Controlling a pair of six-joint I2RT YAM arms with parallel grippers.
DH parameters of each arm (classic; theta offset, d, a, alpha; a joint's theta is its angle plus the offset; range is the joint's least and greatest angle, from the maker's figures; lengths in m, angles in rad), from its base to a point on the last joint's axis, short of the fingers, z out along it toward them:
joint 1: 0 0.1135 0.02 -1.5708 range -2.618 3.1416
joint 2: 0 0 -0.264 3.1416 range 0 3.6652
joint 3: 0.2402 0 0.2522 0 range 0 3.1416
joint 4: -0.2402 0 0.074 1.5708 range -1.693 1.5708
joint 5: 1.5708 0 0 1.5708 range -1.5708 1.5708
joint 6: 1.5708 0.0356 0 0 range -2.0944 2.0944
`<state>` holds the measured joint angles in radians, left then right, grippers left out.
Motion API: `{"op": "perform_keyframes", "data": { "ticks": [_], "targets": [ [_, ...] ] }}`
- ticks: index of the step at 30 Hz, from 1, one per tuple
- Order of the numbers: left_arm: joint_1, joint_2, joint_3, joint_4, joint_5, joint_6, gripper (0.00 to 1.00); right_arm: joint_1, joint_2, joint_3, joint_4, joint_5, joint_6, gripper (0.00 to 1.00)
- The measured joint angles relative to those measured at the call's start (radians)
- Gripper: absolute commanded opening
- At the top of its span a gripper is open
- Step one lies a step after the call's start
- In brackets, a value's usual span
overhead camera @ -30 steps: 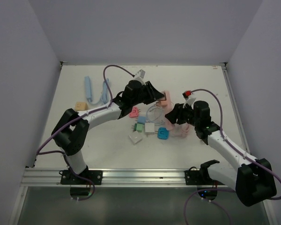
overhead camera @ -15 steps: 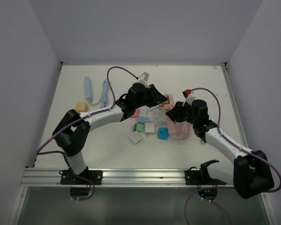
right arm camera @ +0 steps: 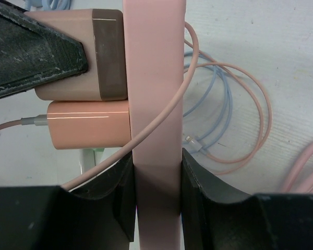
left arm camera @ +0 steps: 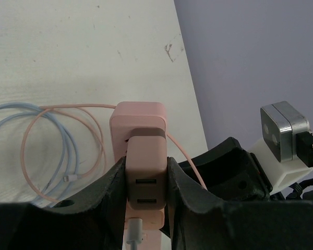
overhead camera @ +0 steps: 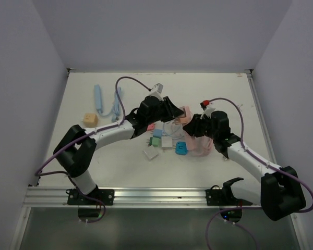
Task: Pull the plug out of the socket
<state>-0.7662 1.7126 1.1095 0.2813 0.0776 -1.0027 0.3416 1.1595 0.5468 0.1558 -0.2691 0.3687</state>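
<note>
A pink socket strip (overhead camera: 186,112) is held off the table between both arms. A pink plug block with two USB ports (left arm camera: 146,165) sits in it, still seated against the strip (left arm camera: 138,115). My left gripper (left arm camera: 146,179) is shut on this plug, one finger on each side. In the right wrist view the strip (right arm camera: 154,78) runs upright. The plug (right arm camera: 73,52) and a second pink plug with a cable (right arm camera: 88,130) stick out to its left. My right gripper (right arm camera: 156,200) is shut on the strip's lower end. From above, the left gripper (overhead camera: 172,110) and right gripper (overhead camera: 193,126) face each other.
Several small coloured plugs lie under the arms: pink (overhead camera: 150,125), green (overhead camera: 155,140), white (overhead camera: 167,141), blue (overhead camera: 181,148). Coiled pink and blue cables (left arm camera: 47,151) lie on the table. Two blue strips (overhead camera: 98,99) and a tan block (overhead camera: 90,118) lie at the far left.
Both grippers have shifted slightly while holding the strip and plug, and the right arm has drawn in toward the left. The plug stays seated in the socket.
</note>
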Motion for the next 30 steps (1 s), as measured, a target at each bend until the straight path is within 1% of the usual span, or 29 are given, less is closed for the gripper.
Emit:
{"op": "perform_keyframes", "data": {
  "ticks": [5,9,10,14,17,19,24,30],
  "targets": [
    [-0.002,-0.047,-0.037,0.002,-0.027,0.019,0.00,0.003,0.001,0.015,-0.010,-0.017,-0.002,0.00],
    [-0.002,-0.090,-0.085,0.014,-0.041,0.019,0.00,-0.004,0.011,0.022,-0.013,-0.060,0.002,0.00],
    [-0.002,-0.107,-0.098,0.016,-0.047,0.020,0.00,-0.010,0.014,0.023,-0.029,-0.032,0.011,0.00],
    [0.002,-0.199,-0.133,0.014,-0.049,0.020,0.00,-0.114,0.055,0.023,-0.104,0.114,0.044,0.00],
    [0.008,-0.252,-0.139,0.017,-0.048,0.020,0.00,-0.128,0.063,0.023,-0.139,0.175,0.051,0.00],
    [0.018,-0.279,-0.145,0.014,-0.049,0.024,0.00,-0.127,0.062,0.023,-0.148,0.180,0.051,0.00],
    [0.092,-0.316,-0.190,-0.004,-0.046,0.049,0.00,-0.127,0.036,0.019,-0.148,0.164,0.051,0.00],
    [0.232,-0.325,-0.336,-0.030,-0.027,0.081,0.00,-0.127,-0.037,0.013,-0.134,0.104,0.048,0.00]
  ]
}}
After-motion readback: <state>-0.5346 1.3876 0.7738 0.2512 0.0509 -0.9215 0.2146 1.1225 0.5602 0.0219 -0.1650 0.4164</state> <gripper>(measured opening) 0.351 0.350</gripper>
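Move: The brown plug, still in the left fingers, sits in the pink strip's socket, whose face is about 2 cm ahead, 4 cm right and 1 cm below. Beside it, the orange charger lies some 2 cm back, 2 cm right and 4 cm lower. The pink plug on the table lies roughly 9 cm ahead, 15 cm left and 17 cm below. From the right hand, gripping the strip, the brown plug is about 4 cm ahead, 8 cm left and 6 cm up. The brown plug, kept pinched, is pulled left out of the strip's socket hard enough to draw the right hand along about 1 cm. The left hand then rises some 7 cm and swings left and down towards the pink plug, 14 cm left overall; the right, keeping the strip, springs right about 8 cm, dipping and turning clockwise, then lifts 3 cm. ##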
